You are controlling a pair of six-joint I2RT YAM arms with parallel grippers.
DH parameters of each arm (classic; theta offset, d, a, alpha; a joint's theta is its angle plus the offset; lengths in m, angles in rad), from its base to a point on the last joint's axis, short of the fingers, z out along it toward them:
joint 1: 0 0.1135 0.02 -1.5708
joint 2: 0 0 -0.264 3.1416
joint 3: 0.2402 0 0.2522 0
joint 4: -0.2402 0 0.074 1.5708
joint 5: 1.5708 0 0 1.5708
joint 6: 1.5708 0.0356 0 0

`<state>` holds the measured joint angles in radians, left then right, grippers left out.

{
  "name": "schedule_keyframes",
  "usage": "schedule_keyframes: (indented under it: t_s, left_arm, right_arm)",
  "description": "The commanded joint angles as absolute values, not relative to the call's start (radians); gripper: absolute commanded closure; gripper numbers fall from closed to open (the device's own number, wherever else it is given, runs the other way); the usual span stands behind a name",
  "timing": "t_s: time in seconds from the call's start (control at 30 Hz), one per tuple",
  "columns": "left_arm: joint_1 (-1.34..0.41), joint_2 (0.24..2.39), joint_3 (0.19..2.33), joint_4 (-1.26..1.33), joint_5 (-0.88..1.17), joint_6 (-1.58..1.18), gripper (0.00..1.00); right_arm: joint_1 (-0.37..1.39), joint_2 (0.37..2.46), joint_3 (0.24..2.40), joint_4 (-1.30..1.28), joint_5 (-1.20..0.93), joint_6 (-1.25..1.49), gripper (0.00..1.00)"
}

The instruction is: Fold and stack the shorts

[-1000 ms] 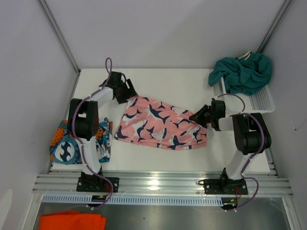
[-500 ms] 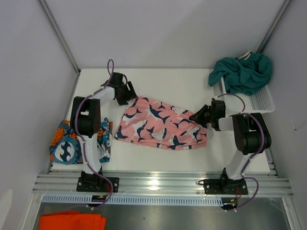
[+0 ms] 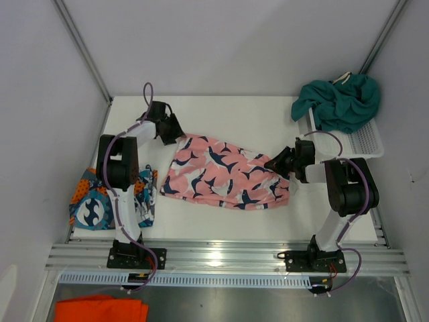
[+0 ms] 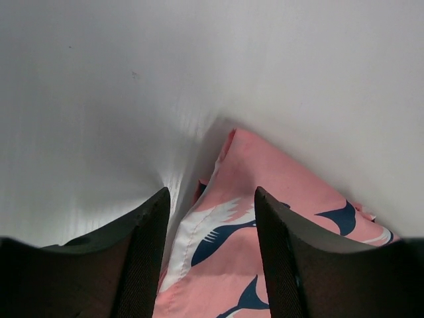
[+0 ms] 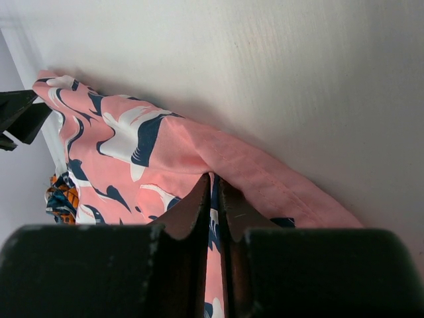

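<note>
The pink shark-print shorts (image 3: 224, 176) lie spread across the middle of the table. My left gripper (image 3: 175, 133) sits at their far left corner. In the left wrist view its fingers (image 4: 149, 225) stand apart, straddling the pink shorts' corner (image 4: 265, 218), so the left gripper (image 4: 211, 192) is open. My right gripper (image 3: 273, 163) is shut on the right edge of the pink shorts (image 5: 132, 152), with fabric pinched between the closed right gripper's (image 5: 215, 179) tips. The teal shorts (image 3: 342, 100) are heaped on the basket. The graphic print shorts (image 3: 94, 201) lie at the table's left edge.
A white mesh basket (image 3: 367, 142) stands at the back right under the teal heap. An orange cloth (image 3: 100, 310) lies below the front rail. Grey walls close in the table on three sides.
The left gripper has shifted slightly left at the pink shorts' corner and its jaws have narrowed around the fabric. The right arm has not moved.
</note>
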<state>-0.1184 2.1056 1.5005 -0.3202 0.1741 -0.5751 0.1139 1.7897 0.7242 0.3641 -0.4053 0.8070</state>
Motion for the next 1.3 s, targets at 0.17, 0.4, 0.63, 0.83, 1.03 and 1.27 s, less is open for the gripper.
schedule_keyframes:
  t_s: [0.17, 0.4, 0.63, 0.83, 1.03, 1.27]
  left_arm:
    - [-0.115, 2.166, 1.542, -0.230, 0.302, -0.569, 0.50]
    - [-0.115, 2.183, 1.559, -0.216, 0.337, -0.578, 0.79]
    - [-0.098, 2.180, 1.571, -0.209, 0.321, -0.600, 1.00]
    - [-0.064, 2.154, 1.611, -0.207, 0.319, -0.620, 1.00]
    - [-0.051, 2.126, 1.617, -0.196, 0.302, -0.627, 1.00]
    - [-0.046, 2.134, 1.614, -0.176, 0.305, -0.646, 0.98]
  right_arm:
    - [0.117, 1.812, 0.752, 0.348, -0.408, 0.776, 0.90]
    - [0.118, 1.813, 0.756, 0.341, -0.410, 0.773, 0.90]
    - [0.118, 1.813, 0.759, 0.330, -0.411, 0.762, 0.90]
    - [0.124, 1.813, 0.764, 0.311, -0.408, 0.747, 0.91]
    - [0.133, 1.819, 0.764, 0.310, -0.402, 0.742, 0.91]
    - [0.138, 1.827, 0.765, 0.311, -0.399, 0.739, 0.91]
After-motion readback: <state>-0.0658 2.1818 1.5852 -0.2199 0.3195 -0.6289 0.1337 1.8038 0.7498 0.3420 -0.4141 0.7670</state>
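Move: The pink shorts' far left corner lies about 2 cm to the left hand's right, 1 cm ahead and 2 cm below its half-open fingers. From that hand, the folded blue-patterned shorts are some 27 cm back and 19 cm left. The right hand keeps the far edge pinched at its fingers; the left corner lies roughly 12 cm ahead and 24 cm left of that right hand. Left fingers slip 2 cm right and down, pinch the corner, then draw it 3 cm forward, up-left. ##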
